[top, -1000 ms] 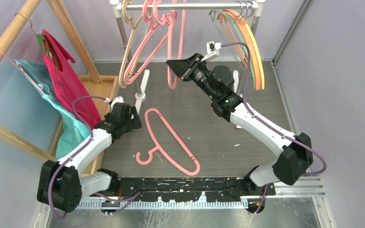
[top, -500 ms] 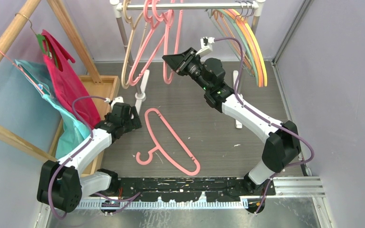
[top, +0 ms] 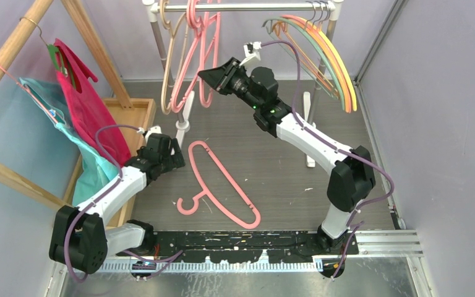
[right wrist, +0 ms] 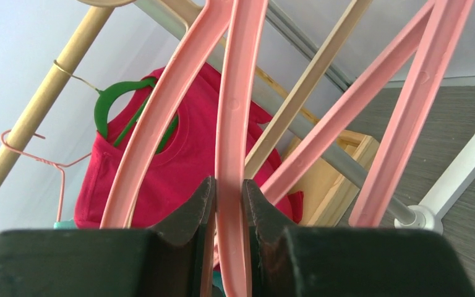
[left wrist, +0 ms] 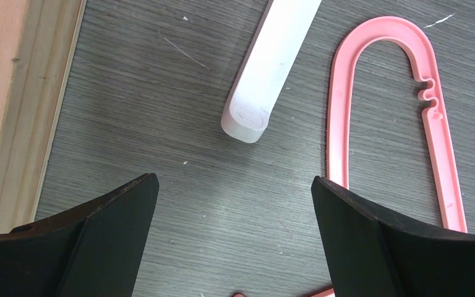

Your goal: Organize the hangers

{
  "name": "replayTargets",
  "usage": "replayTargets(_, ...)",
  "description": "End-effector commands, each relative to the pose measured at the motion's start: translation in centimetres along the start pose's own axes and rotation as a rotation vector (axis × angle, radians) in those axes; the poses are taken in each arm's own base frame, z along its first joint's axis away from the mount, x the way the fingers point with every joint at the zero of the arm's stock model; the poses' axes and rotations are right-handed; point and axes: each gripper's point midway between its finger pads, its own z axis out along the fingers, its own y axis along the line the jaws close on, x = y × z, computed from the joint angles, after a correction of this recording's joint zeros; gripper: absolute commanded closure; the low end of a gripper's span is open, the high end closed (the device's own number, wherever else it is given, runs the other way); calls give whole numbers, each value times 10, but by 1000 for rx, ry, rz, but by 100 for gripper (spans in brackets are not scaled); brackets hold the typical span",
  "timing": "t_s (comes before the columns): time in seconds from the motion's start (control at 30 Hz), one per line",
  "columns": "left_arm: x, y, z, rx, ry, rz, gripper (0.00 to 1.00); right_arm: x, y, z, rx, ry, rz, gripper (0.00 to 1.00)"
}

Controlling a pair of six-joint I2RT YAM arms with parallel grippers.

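A thick pink hanger [top: 222, 183] lies flat on the dark floor; its looped end shows in the left wrist view [left wrist: 436, 117]. My left gripper [top: 176, 154] is open and empty just left of it, low over the floor [left wrist: 235, 185]. On the metal rail [top: 247, 7] hang pink hangers [top: 193, 55], a beige one [top: 172, 49], and thin orange, yellow and grey-green ones [top: 328, 55]. My right gripper [top: 207, 75] is raised and shut on the arm of a hanging pink hanger [right wrist: 232, 124].
A wooden frame [top: 18, 43] at left carries a green hanger with red cloth [top: 83, 99] and a thin pink hanger with teal cloth [top: 68, 133]. A wooden tray [top: 137, 114] sits beneath. The rack's white foot [left wrist: 269, 68] lies by my left gripper.
My right arm has swung left and farther back along the rail, carrying the gripped pink hanger toward the other pink ones. The thin hangers swung right. The left arm has not moved.
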Motion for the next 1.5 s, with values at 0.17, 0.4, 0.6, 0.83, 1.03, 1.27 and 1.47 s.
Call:
replayTargets(0.17, -14, -4, 3, 10, -47, -18, 2, 52, 15, 18, -14, 147, -54, 99)
replayTargets(0.4, -13, -4, 2, 12, -46, -20, 2, 72, 11, 21, -9, 207, -54, 91)
replayTargets(0.6, -14, -5, 2, 14, -45, -22, 2, 56, 21, 4, -16, 152, -79, 49)
replayTargets(0.83, -14, -6, 2, 14, -45, -26, 2, 33, 23, -44, 29, 66, -178, 28)
replayTargets(1.03, -16, -3, 1, -2, -46, -21, 2, 54, -13, -98, 160, 122, -286, 27)
replayTargets(1.27, -17, -6, 3, -5, -36, -23, 2, 181, -85, -176, 320, 489, -497, 27)
replayTargets(1.47, -21, -3, 3, -28, -39, -16, 2, 279, -102, -232, 249, 780, -615, 31)
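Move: The right hand pinches the near arm of a pink hanger hung on the rail. The rail's left end, where it is heading, is about 10 cm to its left, 11 ahead and 15 above. A tan hanger hangs about 7 cm left and 3 ahead. On the table, the last pink hanger lies some 22 cm back, 3 right and 39 below. From the left hand, that rail end is about 20 cm ahead, 5 right and 48 above. Leftward first, the right hand carries its hold on the pink hanger about 5 cm along the rail, stops, opens its fingers and lets go. It sinks clear and backs off to the right and towards the base, then drops back and down towards the last pink hanger on the table, ending some 24 cm lower with the fingers swung to point downward and still open. ##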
